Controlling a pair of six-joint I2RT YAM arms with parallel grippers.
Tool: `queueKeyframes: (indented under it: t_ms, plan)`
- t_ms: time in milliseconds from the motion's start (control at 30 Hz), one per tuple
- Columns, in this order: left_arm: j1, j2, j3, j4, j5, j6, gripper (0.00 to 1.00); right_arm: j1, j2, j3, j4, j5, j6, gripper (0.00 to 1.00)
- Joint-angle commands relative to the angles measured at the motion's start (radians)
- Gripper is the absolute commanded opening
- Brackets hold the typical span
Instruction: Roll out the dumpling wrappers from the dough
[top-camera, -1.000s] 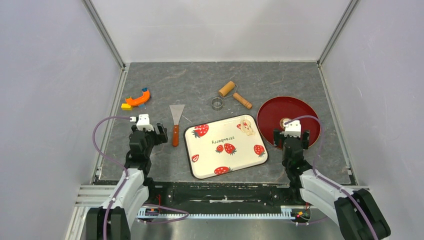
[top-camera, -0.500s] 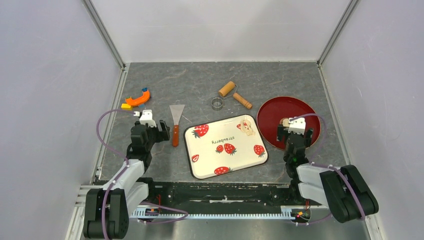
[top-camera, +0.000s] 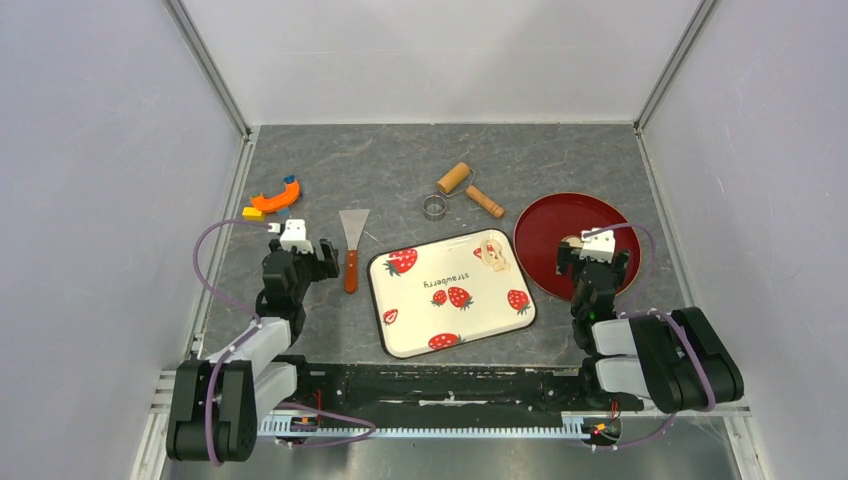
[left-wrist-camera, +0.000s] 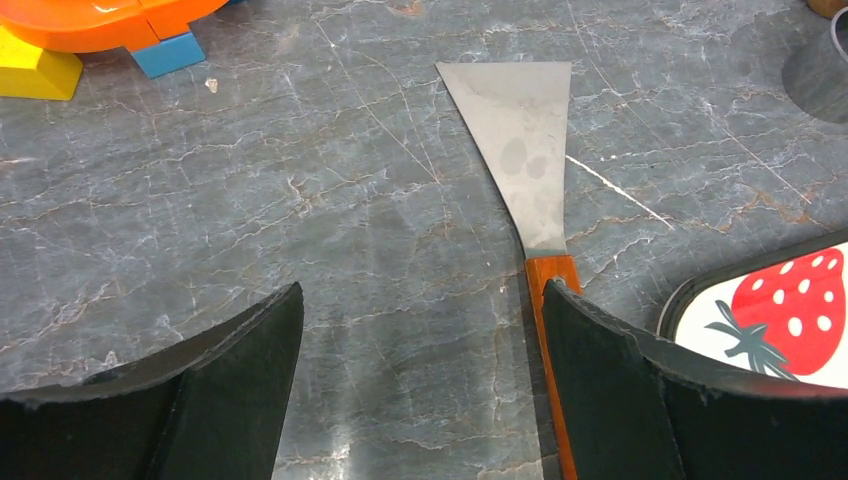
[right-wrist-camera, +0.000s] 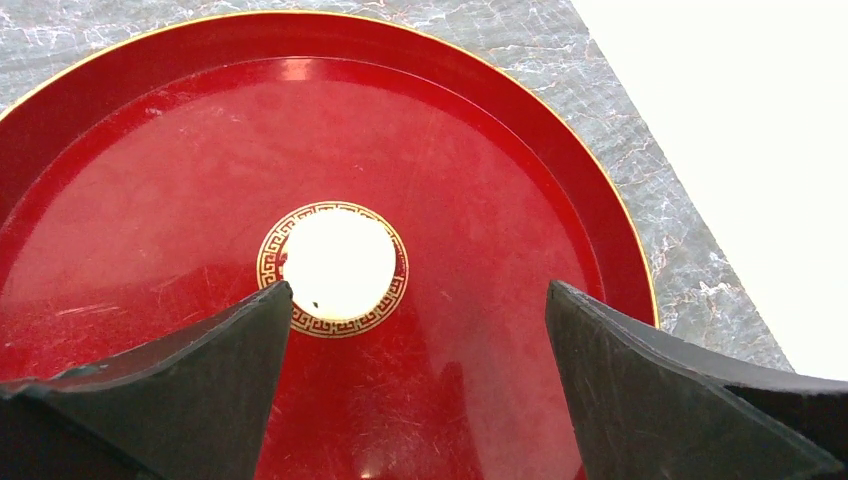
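Observation:
The dough (top-camera: 494, 252), a small pale irregular piece, lies in the far right corner of the strawberry-print tray (top-camera: 410, 325). A pale round disc (right-wrist-camera: 340, 265) sits at the centre of the red plate (right-wrist-camera: 480, 150) inside a gold pattern; I cannot tell whether it is a dumpling wrapper or print. My right gripper (right-wrist-camera: 419, 287) hangs open just above the plate's near half (top-camera: 592, 258), nothing between its fingers. My left gripper (left-wrist-camera: 422, 290) is open over bare table left of the tray (top-camera: 300, 255), its right finger beside the scraper's orange handle (left-wrist-camera: 545, 330).
A metal scraper (top-camera: 351, 245) lies between my left gripper and the tray. A wooden roller (top-camera: 468, 188) and a metal ring cutter (top-camera: 433, 207) lie behind the tray. An orange toy with yellow and blue blocks (top-camera: 272, 198) is at the far left. Walls close three sides.
Both arms have moved slightly forward. The left gripper shifted slightly forward; the right gripper shifted slightly right over the plate. Both stay open.

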Motion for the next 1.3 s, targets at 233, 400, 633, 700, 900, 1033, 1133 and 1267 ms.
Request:
queueKeyframes:
  t_ms: [233,400,633,700,900,1033,1133,1267]
  plan:
    - [0.002,0.23,0.105,0.268,0.049,0.039,0.92,-0.03,0.068,0.001,0.159,-0.05,-0.021,0.98]
    - [0.002,0.335,0.13,0.356,0.062,0.053,0.92,-0.03,0.069,0.001,0.158,-0.052,-0.021,0.98]
    - [0.002,0.465,0.112,0.512,0.057,0.055,0.92,-0.03,0.07,0.004,0.154,-0.052,-0.021,0.98]
    - [0.002,0.459,0.108,0.513,0.036,0.049,0.92,-0.03,0.072,0.005,0.153,-0.051,-0.021,0.98]
    - [0.002,0.468,0.118,0.509,0.01,0.038,0.93,-0.03,0.072,0.004,0.158,-0.05,-0.022,0.98]
    - [0.002,0.466,0.118,0.505,0.009,0.038,0.93,-0.03,0.071,0.004,0.157,-0.05,-0.022,0.98]
    - [0.002,0.465,0.118,0.505,0.01,0.038,0.92,-0.03,0.072,0.004,0.158,-0.05,-0.022,0.98]
    - [0.002,0.466,0.118,0.505,0.01,0.038,0.93,-0.03,0.071,0.004,0.159,-0.05,-0.022,0.98]
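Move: The finished wrapper lies on the middle of the red plate, about 8 cm ahead of the right hand, 3 cm to its left and 7 cm below. From the left hand the wrapper is about 80 cm to the right and 9 cm ahead. Nearer the left hand, the scraper lies about 10 cm right and 5 cm ahead, 8 cm below; the orange toy is roughly 23 cm ahead and 12 cm left. Forward goes the empty left hand, about 6 cm above bare table to the left of the scraper, dipping a couple of centimetres partway and coming most of the way back up before stopping. Its fingers stay wide open and tip up some 5 degrees, touching nothing. The right hand, also open and empty, stays over the red plate, easing forward by less than a centimetre. ##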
